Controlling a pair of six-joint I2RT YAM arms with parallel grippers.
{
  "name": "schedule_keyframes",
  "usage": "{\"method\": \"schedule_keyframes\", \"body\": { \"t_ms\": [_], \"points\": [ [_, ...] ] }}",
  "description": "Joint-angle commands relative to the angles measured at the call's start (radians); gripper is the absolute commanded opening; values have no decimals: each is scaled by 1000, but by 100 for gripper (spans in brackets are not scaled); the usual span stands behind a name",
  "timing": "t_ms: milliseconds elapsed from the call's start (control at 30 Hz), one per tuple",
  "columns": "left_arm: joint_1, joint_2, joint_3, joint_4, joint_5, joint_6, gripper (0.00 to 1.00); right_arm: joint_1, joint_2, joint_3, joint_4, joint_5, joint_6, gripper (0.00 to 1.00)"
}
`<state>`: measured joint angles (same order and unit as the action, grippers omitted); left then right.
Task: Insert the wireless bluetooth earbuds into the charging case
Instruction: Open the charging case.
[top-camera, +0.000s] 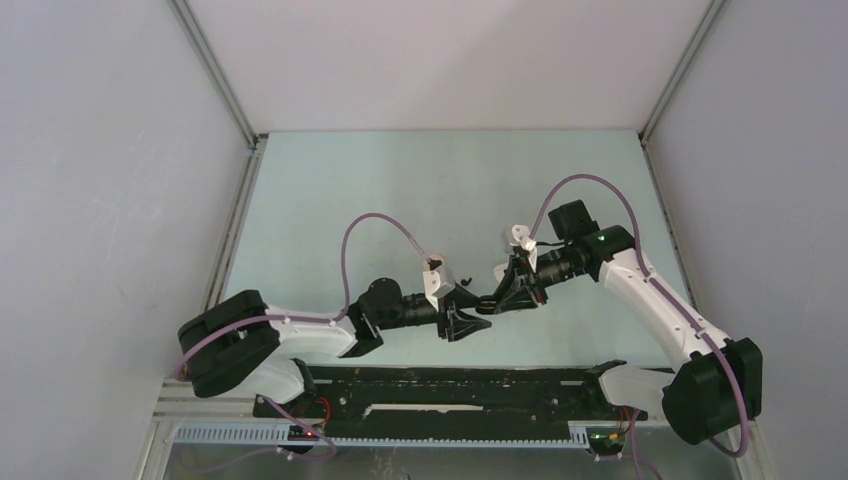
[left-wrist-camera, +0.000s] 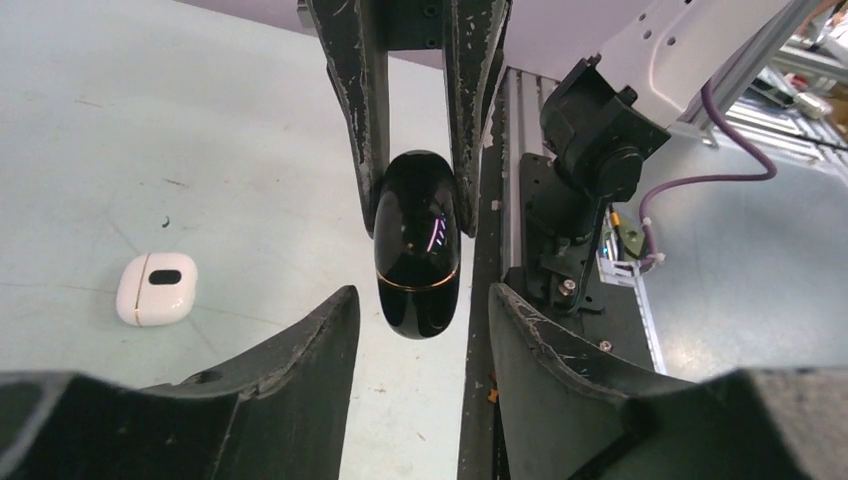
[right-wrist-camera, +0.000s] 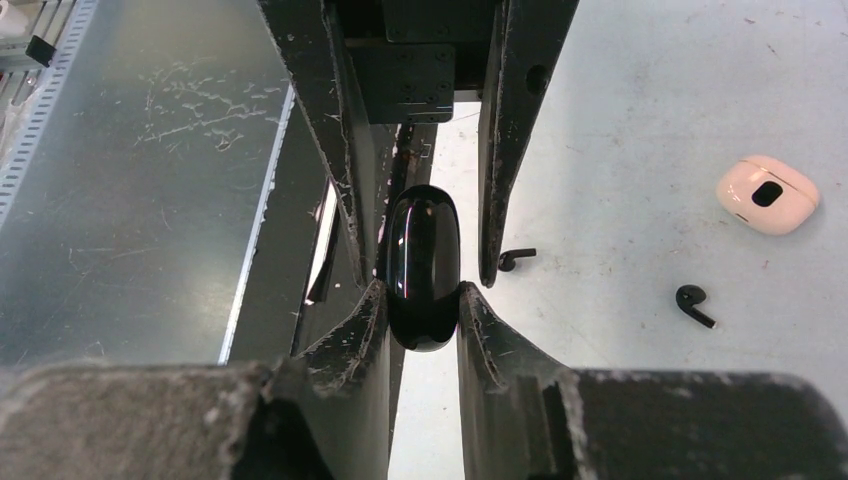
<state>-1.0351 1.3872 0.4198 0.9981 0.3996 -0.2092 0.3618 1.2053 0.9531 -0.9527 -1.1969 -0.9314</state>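
Note:
A glossy black charging case (right-wrist-camera: 420, 262), closed, with a thin gold seam, hangs above the table between the two arms. My right gripper (right-wrist-camera: 420, 287) is shut on its right end, both fingers pressed against its sides. In the left wrist view the same case (left-wrist-camera: 420, 245) sits just beyond my left gripper (left-wrist-camera: 420, 296), whose jaws stand open on either side without touching it. Two black earbuds lie on the table, one (right-wrist-camera: 515, 258) close behind the case and the other (right-wrist-camera: 694, 303) nearer the black rail. In the top view the left gripper (top-camera: 468, 318) and right gripper (top-camera: 493, 300) meet mid-table.
A white closed case (left-wrist-camera: 157, 288) lies on the pale green table, also seen in the right wrist view (right-wrist-camera: 767, 194). The black base rail (top-camera: 450, 390) and metal frame run along the near edge. Grey walls enclose the table.

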Motion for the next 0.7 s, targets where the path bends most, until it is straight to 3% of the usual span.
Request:
{"method": "schedule_keyframes", "body": {
  "t_ms": [0, 433, 667],
  "points": [
    [12, 38, 9, 171, 40, -81, 55, -7, -22, 38, -7, -43, 2, 6],
    [18, 62, 38, 164, 75, -101, 44, -9, -17, 38, -9, -30, 5, 10],
    [26, 73, 47, 158, 81, -103, 28, -7, -7, 37, -11, -30, 6, 12]
  ]
}}
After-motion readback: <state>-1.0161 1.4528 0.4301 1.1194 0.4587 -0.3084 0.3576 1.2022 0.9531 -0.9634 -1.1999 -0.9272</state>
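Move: Just off the left fingertips, the black charging case sits about 3 cm to the left hand's right and 1 cm above its hand point, level with it fore and aft, seam end facing that hand. The right hand holds its far part, with the case's middle some 2 cm to that hand's left. On the table roughly 15 cm below the left hand lie the white case, 6 cm ahead and 7 cm right; a black earbud, 4 cm ahead and 2 cm left; and the pink case, 8 cm ahead and 10 cm left. Closing from well apart, the left fingers come in on both flat sides of the black case's near end, around the gold seam, and touch them by the end. Meanwhile the left hand rises about 1 cm and edges right towards the case, its fingertips tipping up roughly 5 degrees. The right hand stays in place and keeps its grip on the far part. ##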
